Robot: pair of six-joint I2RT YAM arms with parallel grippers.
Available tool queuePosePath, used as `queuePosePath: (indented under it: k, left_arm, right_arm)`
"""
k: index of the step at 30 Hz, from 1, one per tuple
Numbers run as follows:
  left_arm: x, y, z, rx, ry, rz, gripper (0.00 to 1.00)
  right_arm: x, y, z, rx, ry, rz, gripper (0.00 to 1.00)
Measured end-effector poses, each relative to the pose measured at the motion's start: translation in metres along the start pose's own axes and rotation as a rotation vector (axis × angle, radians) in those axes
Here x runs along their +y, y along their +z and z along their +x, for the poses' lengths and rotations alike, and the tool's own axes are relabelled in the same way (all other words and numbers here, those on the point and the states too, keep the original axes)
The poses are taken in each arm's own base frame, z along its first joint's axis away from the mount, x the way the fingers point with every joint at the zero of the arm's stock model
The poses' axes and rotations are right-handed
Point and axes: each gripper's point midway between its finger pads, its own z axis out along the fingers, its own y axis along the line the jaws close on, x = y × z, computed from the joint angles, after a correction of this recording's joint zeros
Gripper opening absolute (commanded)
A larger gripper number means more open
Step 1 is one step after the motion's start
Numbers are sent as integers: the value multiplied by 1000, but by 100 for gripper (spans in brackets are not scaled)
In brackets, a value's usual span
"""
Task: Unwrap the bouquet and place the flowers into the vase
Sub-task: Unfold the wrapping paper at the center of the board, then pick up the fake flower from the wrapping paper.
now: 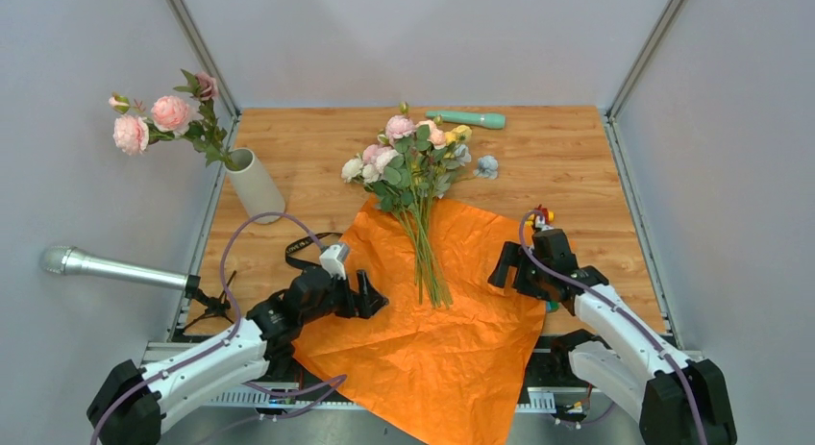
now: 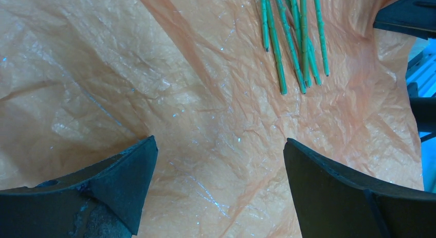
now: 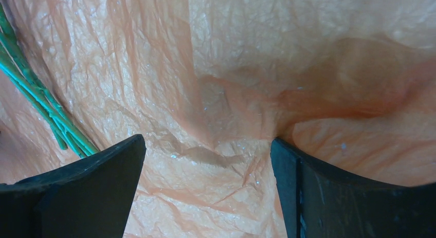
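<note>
The bouquet is unwrapped: its orange paper lies spread flat. The flowers rest on it, blooms toward the back, green stems pointing at me. The off-white vase stands at the back left, leaning, with pink blooms in it. My left gripper hovers open over the paper's left part, left of the stem ends; nothing is between its jaws. My right gripper is open at the paper's right edge, over crinkled paper, stems at its left.
A teal wand lies at the back. A loose pale blue bloom sits right of the flowers. A black strap lies by the left arm. A grey metal tube sticks out at the left. Small coloured blocks sit by the right wrist.
</note>
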Motion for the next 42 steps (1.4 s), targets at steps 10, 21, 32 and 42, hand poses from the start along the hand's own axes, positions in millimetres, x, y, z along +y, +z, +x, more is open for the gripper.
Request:
queuePosePath:
  k: [10, 21, 32, 42]
  left_arm:
    - [-1, -11, -15, 40, 15, -77, 100]
    - [-57, -22, -127, -21, 231, -47, 100]
    - [-70, -45, -227, -231, 362, -24, 100]
    - [-56, -40, -222, -224, 344, -9, 100]
  right_arm:
    - [17, -23, -14, -62, -13, -96, 86]
    - [91, -69, -31, -153, -200, -474, 75]
    - [135, -35, -5, -12, -342, -565, 58]
    - [153, 10, -8, 33, -399, -512, 47]
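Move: The leafy middle of the bouquet lies about 28 cm ahead of the left hand and 6 cm to its right, with the bare stem ends about 3 cm ahead and 13 cm right. The black ribbon loop is some 12 cm ahead and 16 cm left. From the right hand, those stem ends lie roughly 17 cm to the left and level with it, the toy truck about 15 cm ahead and 7 cm right. Everything is within a few centimetres below the hands. The spread orange paper is left free as both open hands lift off it. The left climbs about 19 cm while going some 13 cm forward to above its far-left part, the wrist tipping up. The right arcs up, then down, about 14 cm to the left towards the stem ends, turning roughly 30 degrees counter-clockwise and closing to half-open, touching no stem. ##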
